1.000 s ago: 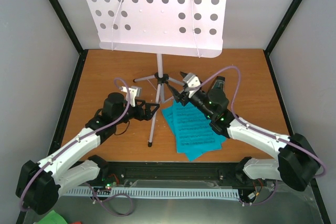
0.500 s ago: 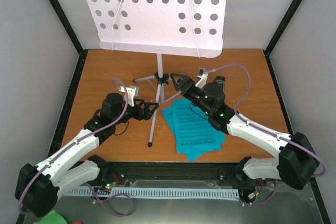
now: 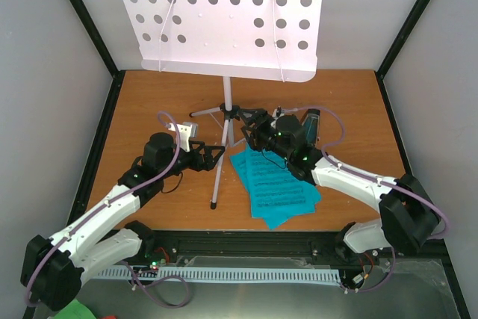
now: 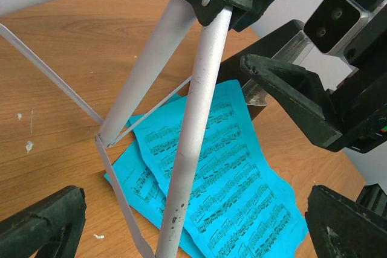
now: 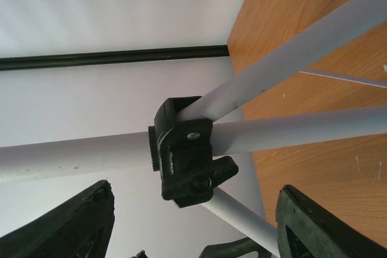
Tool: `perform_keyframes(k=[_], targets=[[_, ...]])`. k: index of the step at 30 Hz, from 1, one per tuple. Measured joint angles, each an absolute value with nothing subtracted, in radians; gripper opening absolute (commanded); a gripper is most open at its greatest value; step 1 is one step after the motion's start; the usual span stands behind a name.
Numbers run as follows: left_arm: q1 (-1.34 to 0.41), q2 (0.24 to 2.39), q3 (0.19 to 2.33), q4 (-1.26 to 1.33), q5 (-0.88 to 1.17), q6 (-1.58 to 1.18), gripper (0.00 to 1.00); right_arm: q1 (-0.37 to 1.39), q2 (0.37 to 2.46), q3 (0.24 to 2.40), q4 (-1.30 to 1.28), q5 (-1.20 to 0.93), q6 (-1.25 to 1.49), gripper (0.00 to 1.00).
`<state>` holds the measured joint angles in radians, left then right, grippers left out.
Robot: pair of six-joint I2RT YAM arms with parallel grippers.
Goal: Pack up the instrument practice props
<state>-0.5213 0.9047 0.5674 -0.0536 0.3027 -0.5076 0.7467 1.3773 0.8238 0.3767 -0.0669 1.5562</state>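
The white music stand's perforated desk rises at the back on a tripod with a black hub. Cyan sheet-music pages lie on the table to the right of the front leg. My left gripper is open beside that leg; in the left wrist view the leg runs between its fingertips above the pages. My right gripper is open just right of the hub; the hub clamp sits ahead of its fingers, untouched. A small dark metronome stands behind the right arm.
The wooden table is enclosed by grey walls with black frame posts. Thin white tripod braces spread between the legs. The right gripper's black finger shows close to the leg in the left wrist view.
The right gripper has swung left and down toward the tripod hub, its wrist turning. The left arm has barely moved.
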Motion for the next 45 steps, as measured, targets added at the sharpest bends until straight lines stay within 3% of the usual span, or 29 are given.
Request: perform_keyframes(k=[6,22,24,28,33,35,45], targets=[[-0.521,0.897,0.567,-0.056,0.303,-0.507,1.0,0.747,1.414,0.828,0.385,-0.073,1.626,0.61],[-0.521,0.902,0.567,-0.062,0.303,-0.507,1.0,0.748,1.446,0.875,0.383,-0.089,1.639,0.15],[-0.521,0.906,0.567,-0.062,0.303,-0.507,1.0,0.747,1.446,0.875,0.379,-0.088,1.64,0.14],[-0.521,0.91,0.567,-0.062,0.303,-0.507,0.99,0.747,1.446,0.875,0.379,-0.086,1.641,0.24],[-0.521,0.911,0.568,-0.062,0.303,-0.507,0.99,0.747,1.446,0.875,0.381,-0.081,1.635,0.05],[-0.521,0.913,0.568,-0.062,0.303,-0.507,0.99,0.747,1.446,0.875,0.383,-0.08,1.624,0.03],[-0.521,0.916,0.579,-0.062,0.304,-0.507,0.99,0.748,1.446,0.854,0.435,-0.052,1.274,0.05]])
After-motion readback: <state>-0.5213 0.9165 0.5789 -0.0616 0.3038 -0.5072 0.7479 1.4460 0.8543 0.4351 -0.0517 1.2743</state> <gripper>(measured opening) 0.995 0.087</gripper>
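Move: Just off the right fingertips is the black knob on the music stand's clamp, about 2 cm ahead, 2 cm left and 2 cm below the open hand. The stand's front leg has its middle roughly 5 cm back, 5 cm left and 9 cm down. On the table some 20 cm below, the blue sheets lie about 11 cm right and 9 cm back. From the left hand, the knob is about 11 cm ahead, 5 cm right and 3 cm higher. Easing about 1.5 cm left and forward, with a slight dip that partly comes back, the right hand brings its open fingers around the clamp's knob and closes them nearly shut, slackening once briefly before pinching the knob. Holding there, it rolls the wrist some 20 degrees about the finger line, counter-clockwise seen from behind the hand. ##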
